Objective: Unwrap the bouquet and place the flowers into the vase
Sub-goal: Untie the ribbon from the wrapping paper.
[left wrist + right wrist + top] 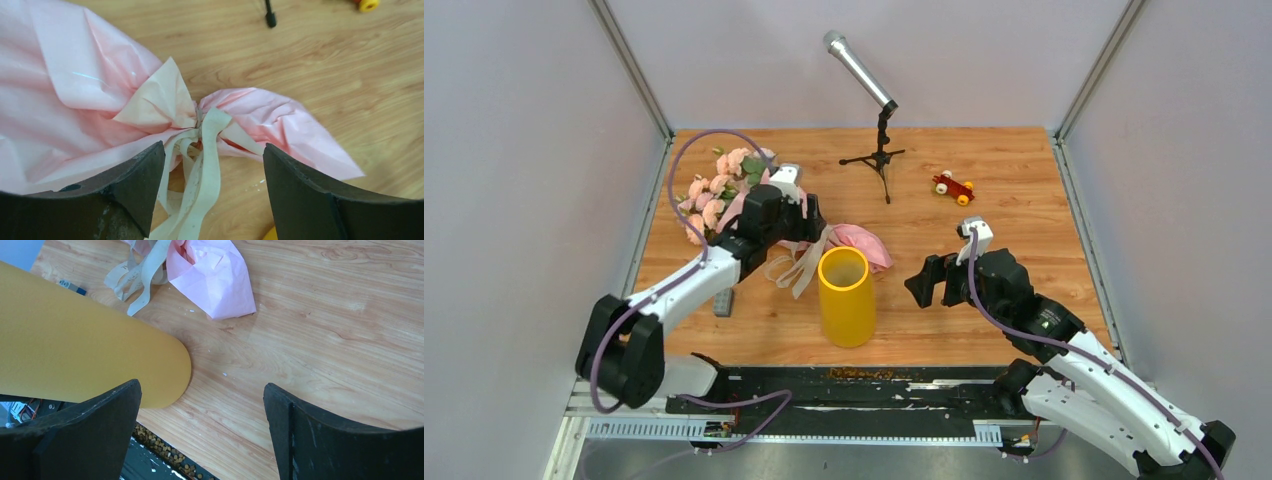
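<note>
The bouquet lies left of centre, its pink wrapping paper still tied at the neck with beige ribbon. The flowers, pink and peach roses, stick out at its far left end. My left gripper hovers over the tied neck. In the left wrist view this gripper is open, with loose ribbon strands hanging between the jaws but not pinched. The yellow vase stands upright just in front of the bouquet. My right gripper waits right of the vase, open and empty.
A microphone on a tripod stand stands at the back centre, one foot showing near the bouquet. A small red toy car sits at the back right. A small grey block lies by the left forearm. Walls close in on both sides.
</note>
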`<state>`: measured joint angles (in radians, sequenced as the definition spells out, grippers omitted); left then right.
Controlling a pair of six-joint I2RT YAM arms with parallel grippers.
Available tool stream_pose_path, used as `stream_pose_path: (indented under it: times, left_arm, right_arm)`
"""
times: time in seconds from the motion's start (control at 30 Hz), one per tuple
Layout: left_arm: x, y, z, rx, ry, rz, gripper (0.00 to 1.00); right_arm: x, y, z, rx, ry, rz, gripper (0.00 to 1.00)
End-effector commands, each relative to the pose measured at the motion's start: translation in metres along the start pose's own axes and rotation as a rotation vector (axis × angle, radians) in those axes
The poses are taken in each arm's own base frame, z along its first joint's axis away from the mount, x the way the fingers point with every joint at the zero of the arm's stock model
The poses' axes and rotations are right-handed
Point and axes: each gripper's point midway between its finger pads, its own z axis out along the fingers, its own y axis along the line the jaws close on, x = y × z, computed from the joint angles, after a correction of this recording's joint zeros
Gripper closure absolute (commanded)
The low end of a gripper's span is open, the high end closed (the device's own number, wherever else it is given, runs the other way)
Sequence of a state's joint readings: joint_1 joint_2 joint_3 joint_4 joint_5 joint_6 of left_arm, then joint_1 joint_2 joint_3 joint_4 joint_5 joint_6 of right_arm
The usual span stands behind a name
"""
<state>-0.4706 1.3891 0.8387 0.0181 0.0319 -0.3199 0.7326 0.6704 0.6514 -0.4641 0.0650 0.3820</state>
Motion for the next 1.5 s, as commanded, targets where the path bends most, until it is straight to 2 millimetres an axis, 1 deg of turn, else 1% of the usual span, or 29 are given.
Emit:
stream_pose_path:
  times: [0.0, 0.03, 0.07, 0.13, 0.2, 0.33, 0.37, 0.4, 0.43, 0.47, 0.5, 0.53, 0.57, 0.6, 0.67, 0.7, 0.73, 0.83, 0.9, 1.03, 1.07, 1.33, 1.47]
  left_arm:
    - [-0.017, -0.002, -0.036, -0.004, -0.067, -0.030, 0.20]
    - [-0.015, -0.003, -0.045, -0.003, -0.069, -0.045, 0.20]
    - [-0.013, -0.003, -0.049, 0.000, -0.067, -0.053, 0.20]
    - [-0.001, -0.006, -0.059, 0.015, -0.057, -0.079, 0.21]
    - [0.015, -0.009, -0.068, 0.033, -0.042, -0.104, 0.23]
    - [0.047, -0.015, -0.076, 0.050, -0.004, -0.161, 0.28]
    - [0.056, -0.013, -0.077, 0.045, 0.004, -0.167, 0.29]
    - [0.060, -0.015, -0.077, 0.049, 0.006, -0.179, 0.30]
    - [0.071, -0.013, -0.077, 0.045, 0.022, -0.186, 0.31]
    - [0.073, -0.015, -0.076, 0.055, 0.017, -0.202, 0.32]
    - [0.084, -0.014, -0.074, 0.058, 0.041, -0.208, 0.33]
    - [0.085, -0.018, -0.072, 0.072, 0.038, -0.219, 0.35]
    - [0.093, -0.018, -0.070, 0.075, 0.057, -0.225, 0.38]
    - [0.097, -0.020, -0.069, 0.078, 0.066, -0.220, 0.39]
    - [0.107, -0.019, -0.066, 0.066, 0.090, -0.213, 0.41]
    - [0.112, -0.016, -0.064, 0.046, 0.100, -0.206, 0.41]
    - [0.113, -0.014, -0.062, 0.031, 0.100, -0.199, 0.42]
    - [0.124, 0.006, -0.058, -0.094, 0.127, -0.163, 0.44]
    - [0.130, 0.012, -0.056, -0.127, 0.148, -0.148, 0.45]
    - [0.138, 0.017, -0.051, -0.170, 0.176, -0.133, 0.46]
    - [0.139, 0.019, -0.051, -0.189, 0.176, -0.128, 0.46]
    - [0.142, 0.022, -0.043, -0.252, 0.216, -0.072, 0.47]
    - [0.146, 0.023, -0.040, -0.286, 0.245, -0.037, 0.53]
  right_arm:
    - [0.000, 0.001, -0.001, -0.007, -0.014, 0.014, 0.07]
    - [0.000, 0.001, -0.001, -0.003, -0.013, 0.017, 0.07]
    - [0.000, 0.001, 0.000, -0.002, -0.015, 0.019, 0.07]
    - [0.001, -0.001, 0.000, 0.004, -0.017, 0.025, 0.07]
    - [0.001, -0.002, 0.000, 0.011, -0.019, 0.035, 0.07]
    - [0.005, -0.003, 0.002, 0.015, -0.018, 0.055, 0.08]
    - [0.005, -0.002, 0.003, 0.012, -0.019, 0.064, 0.08]
    - [0.006, -0.002, 0.004, 0.012, -0.019, 0.071, 0.08]
    - [0.008, -0.002, 0.005, 0.009, -0.015, 0.077, 0.08]
    - [0.008, -0.001, 0.006, 0.006, -0.018, 0.085, 0.08]
    - [0.010, -0.001, 0.007, 0.003, -0.014, 0.091, 0.08]
    - [0.010, 0.000, 0.008, -0.001, -0.012, 0.095, 0.08]
    - [0.010, 0.001, 0.009, -0.005, -0.013, 0.101, 0.08]
    - [0.010, 0.002, 0.009, -0.008, -0.011, 0.103, 0.09]
    - [0.009, 0.004, 0.010, -0.014, -0.010, 0.108, 0.09]
    - [0.008, 0.004, 0.011, -0.015, -0.008, 0.111, 0.09]
    - [0.008, 0.005, 0.011, -0.016, -0.007, 0.112, 0.09]
    - [0.008, 0.006, 0.012, -0.018, -0.007, 0.117, 0.09]
    - [0.008, 0.006, 0.013, -0.018, -0.006, 0.118, 0.09]
    - [0.010, 0.005, 0.015, -0.014, 0.001, 0.117, 0.09]
    - [0.011, 0.004, 0.015, -0.013, 0.002, 0.117, 0.09]
    - [0.016, 0.001, 0.016, -0.003, 0.009, 0.114, 0.10]
    - [0.017, 0.000, 0.015, -0.001, 0.003, 0.115, 0.10]
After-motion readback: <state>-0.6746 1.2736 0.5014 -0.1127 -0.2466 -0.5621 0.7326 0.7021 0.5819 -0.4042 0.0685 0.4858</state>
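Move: The ribbon's loose tail end lies on the table some 11 cm back from my left hand, about 2 cm to its left and 13 cm below. The knot is only some 2 cm ahead and 10 cm below this hand; the yellow vase stands about 17 cm back and 7 cm to its right, while the grey block lies around 12 cm back and 16 cm left. From my right hand the tail end is roughly 18 cm left, 5 cm ahead and 17 cm down. I lift my open left hand clear of the knot by about 5 cm while drawing it back. Still going back, some 12 cm in all and a little left, I sink about 16 cm from that peak to the ribbon's tail just left of the vase, tipping the fingers down about 15 degrees and narrowing them to half open. My right hand, open, drops a couple of centimetres. ##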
